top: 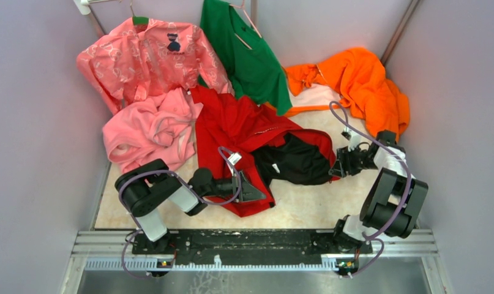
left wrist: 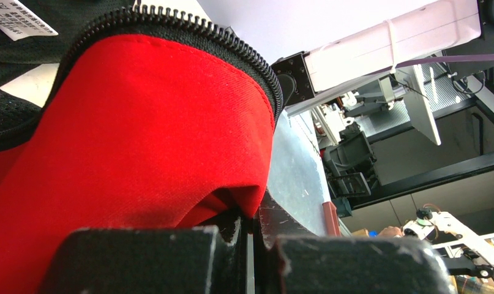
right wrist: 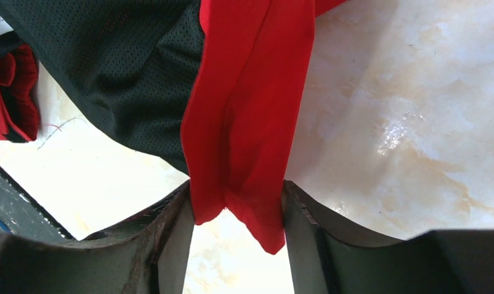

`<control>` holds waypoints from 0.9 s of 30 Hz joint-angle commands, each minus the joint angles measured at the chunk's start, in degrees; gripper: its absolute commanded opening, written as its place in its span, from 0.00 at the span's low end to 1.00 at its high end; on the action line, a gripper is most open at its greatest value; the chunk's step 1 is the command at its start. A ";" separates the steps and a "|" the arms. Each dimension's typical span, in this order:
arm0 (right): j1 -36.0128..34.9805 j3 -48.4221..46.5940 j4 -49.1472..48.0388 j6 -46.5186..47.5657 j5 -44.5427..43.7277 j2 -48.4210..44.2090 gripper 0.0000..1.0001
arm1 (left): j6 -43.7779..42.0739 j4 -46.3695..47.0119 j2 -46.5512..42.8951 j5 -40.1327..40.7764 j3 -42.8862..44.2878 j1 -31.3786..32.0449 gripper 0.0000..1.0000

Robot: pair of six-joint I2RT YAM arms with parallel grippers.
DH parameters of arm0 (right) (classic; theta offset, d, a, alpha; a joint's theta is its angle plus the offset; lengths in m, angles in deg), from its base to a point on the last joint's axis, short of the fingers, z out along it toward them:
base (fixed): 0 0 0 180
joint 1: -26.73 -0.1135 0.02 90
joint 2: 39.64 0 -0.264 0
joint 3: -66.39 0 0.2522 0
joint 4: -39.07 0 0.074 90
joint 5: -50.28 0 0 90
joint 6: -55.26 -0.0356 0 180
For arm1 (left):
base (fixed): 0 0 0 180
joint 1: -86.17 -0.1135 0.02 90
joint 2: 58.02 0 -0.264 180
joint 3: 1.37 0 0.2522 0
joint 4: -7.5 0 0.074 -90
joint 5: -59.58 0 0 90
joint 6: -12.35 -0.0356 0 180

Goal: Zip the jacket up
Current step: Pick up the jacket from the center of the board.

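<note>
The red jacket (top: 244, 122) lies crumpled mid-table, its black mesh lining (top: 299, 160) turned out toward the right. My left gripper (top: 256, 195) is shut on the jacket's lower front edge. In the left wrist view the red cloth (left wrist: 140, 141) bulges over the closed jaws (left wrist: 254, 226), and the dark zipper teeth (left wrist: 220, 43) curve along its top. My right gripper (top: 337, 166) is at the jacket's right edge. In the right wrist view a folded red hem (right wrist: 250, 122) hangs between its parted fingers (right wrist: 237, 205), beside the mesh lining (right wrist: 128, 73). The zipper slider is not visible.
A pink fleece garment (top: 149, 128) lies left of the jacket. A pink patterned shirt (top: 146, 55) and a green top (top: 244, 55) hang at the back, with an orange garment (top: 360, 82) at the back right. Marble tabletop (top: 318, 205) shows near the front rail (top: 250, 242).
</note>
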 commanded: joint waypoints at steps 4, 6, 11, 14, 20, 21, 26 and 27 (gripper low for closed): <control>0.56 -2.81 1.58 0.83 2.26 0.23 0.43 | -0.13 9.13 0.45 -0.76 -0.56 -0.57 0.00; 0.76 -2.82 1.85 0.88 2.45 0.29 0.42 | -0.13 9.17 0.45 -0.63 -0.60 -0.58 0.00; 0.78 -2.89 1.97 0.90 2.43 0.45 0.29 | -0.04 9.39 0.60 -0.80 -0.60 -0.58 0.00; 0.85 -2.99 2.02 0.71 2.41 0.68 0.17 | -0.02 9.39 0.63 -0.85 -0.51 -0.58 0.00; 0.90 -3.73 3.20 1.18 3.36 1.25 0.00 | 0.05 9.48 0.70 -0.92 -0.55 -0.67 0.00; 0.87 -3.85 3.45 1.30 3.53 1.30 0.00 | 0.05 9.48 0.71 -0.88 -0.52 -0.67 0.00; 0.87 -3.76 2.81 0.92 2.59 1.41 0.00 | 0.09 9.43 0.76 -0.95 -0.42 -0.67 0.00; 0.82 -3.71 2.57 0.68 2.25 1.50 0.03 | 0.13 9.40 0.77 -0.98 -0.35 -0.67 0.00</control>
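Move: The red hem corner I want lies right between my right fingertips, about 1 cm below their midpoint. From that hand, the black lining is centred about 12 cm left and 4 cm ahead, and its white label about 19 cm left and 2 cm ahead, both 1 cm or so below. From my left hand, the hem corner is roughly 23 cm to the right, 7 cm ahead and 7 cm lower. I shut my right fingers from about half open all the way, bringing the pads in from both sides of the red strip until they pinch it just above its corner. That hand otherwise stays in place, angled down and to the left with barely a couple of degrees of tilt, while my left hand keeps its hold on the red panel with the zip teeth. ##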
